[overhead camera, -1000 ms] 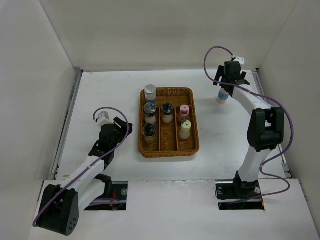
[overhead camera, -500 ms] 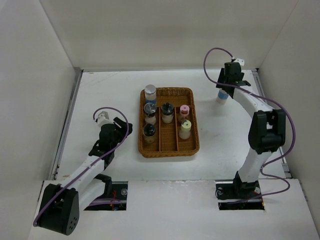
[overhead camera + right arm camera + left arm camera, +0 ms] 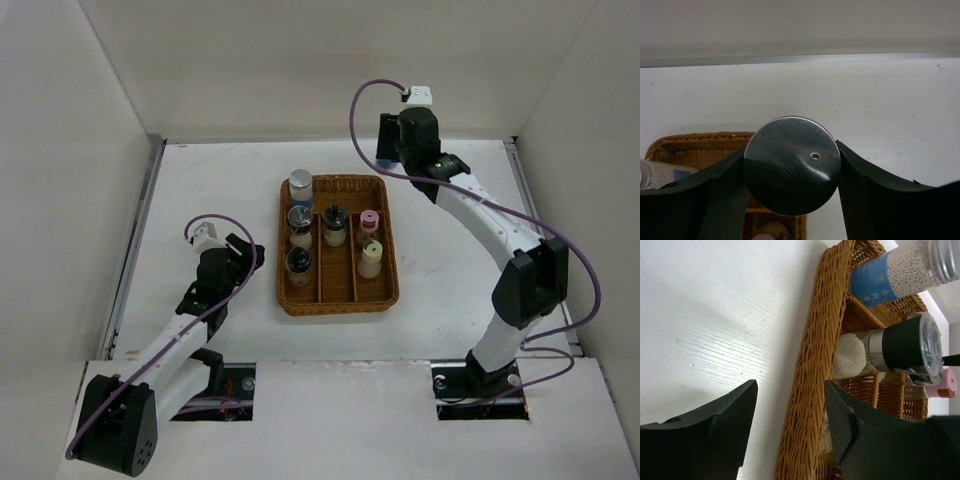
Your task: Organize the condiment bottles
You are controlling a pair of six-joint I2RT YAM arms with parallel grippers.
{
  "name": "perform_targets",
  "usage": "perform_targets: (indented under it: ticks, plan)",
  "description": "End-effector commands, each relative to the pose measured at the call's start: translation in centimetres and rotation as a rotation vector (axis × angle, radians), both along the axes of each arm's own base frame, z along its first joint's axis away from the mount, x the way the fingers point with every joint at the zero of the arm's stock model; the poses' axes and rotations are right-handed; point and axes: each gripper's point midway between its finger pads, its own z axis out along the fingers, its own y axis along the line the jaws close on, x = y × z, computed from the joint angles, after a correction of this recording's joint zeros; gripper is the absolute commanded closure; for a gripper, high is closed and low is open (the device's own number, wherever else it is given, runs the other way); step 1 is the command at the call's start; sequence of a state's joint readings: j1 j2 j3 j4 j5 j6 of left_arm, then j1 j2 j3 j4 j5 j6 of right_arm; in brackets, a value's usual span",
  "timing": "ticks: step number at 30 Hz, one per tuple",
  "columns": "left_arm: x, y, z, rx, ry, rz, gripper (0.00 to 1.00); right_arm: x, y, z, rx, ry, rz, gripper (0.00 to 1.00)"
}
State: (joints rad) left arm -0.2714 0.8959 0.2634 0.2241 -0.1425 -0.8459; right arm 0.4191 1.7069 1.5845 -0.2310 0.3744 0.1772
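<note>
Several condiment bottles stand in the wicker tray (image 3: pixel 388 292): a silver-topped, blue-labelled shaker (image 3: pixel 301 183), dark-capped bottles (image 3: pixel 300 220), a pink-capped one (image 3: pixel 369 221) and a cream-capped one (image 3: pixel 371 256). My right gripper (image 3: pixel 391 150) hangs above the tray's back right corner, shut on another silver-topped bottle (image 3: pixel 791 165), whose round lid fills the gap between the fingers. From above, that bottle is mostly hidden under the gripper. My left gripper (image 3: pixel 790 390) is open and holds nothing. It hangs low over the table, just left of the tray rim (image 3: pixel 815 365).
White walls enclose the table on three sides. The tray has three lengthwise compartments and a crosswise one at the back; its left one holds two bottles, and the back one holds the blue-labelled shaker (image 3: pixel 890 272). Bare white table lies to the right of the tray.
My right gripper closed on the silver-topped bottle at the table's back right, lifted it and carried it left to the tray's back corner. The left arm stayed still.
</note>
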Motion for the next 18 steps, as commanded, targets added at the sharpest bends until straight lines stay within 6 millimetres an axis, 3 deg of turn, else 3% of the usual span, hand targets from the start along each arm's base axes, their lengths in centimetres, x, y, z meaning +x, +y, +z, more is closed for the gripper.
perform_targets:
  ticks: [1,4,8,18]
  plan:
    - [1.0,-0.1,3.9,-0.033,-0.102,0.004,0.46,1.7,2.8,4.2,0.043,-0.13,0.048,0.5]
    - [0.9,0.2,4.1,-0.028,-0.105,0.013,0.46,2.0,5.1,2.7,0.041,-0.105,0.084,0.5]
    - [0.6,0.5,3.8,-0.025,-0.101,0.02,0.46,2.4,7.3,-0.7,0.031,-0.045,0.116,0.5]
    - [0.5,0.9,3.5,-0.021,-0.092,0.027,0.46,2.0,8.5,-8.0,0.008,0.068,0.125,0.49]
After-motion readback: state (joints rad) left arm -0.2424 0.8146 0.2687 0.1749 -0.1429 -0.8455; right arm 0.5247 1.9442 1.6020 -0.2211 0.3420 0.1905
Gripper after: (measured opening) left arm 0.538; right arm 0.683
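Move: The right hand holds the blue-labelled bottle; its free place, the right end of the tray's far compartment, lies about 8 cm to its left, level with it fore and aft, and some 22 cm below. The other blue-labelled bottle stands about 25 cm left and level, the pink-capped bottle 6 cm left and 10 cm back, the black-lidded jar 15 cm left and 9 cm back, all 16 to 18 cm below. From the left hand that place is some 17 cm ahead, 27 cm right and 5 cm lower. Keeping its grip on the blue-labelled bottle, the right hand first swings left over the tray's far right corner, about 7 cm in all, and then turns the motion into a descent of some 11 cm towards the free end of the far compartment, beyond the pink-capped bottle. As it sinks, the fingers tip about 10 degrees farther down and the hand turns slightly counter-clockwise, with the drop slowing at the end and the fingers staying closed on the bottle. ##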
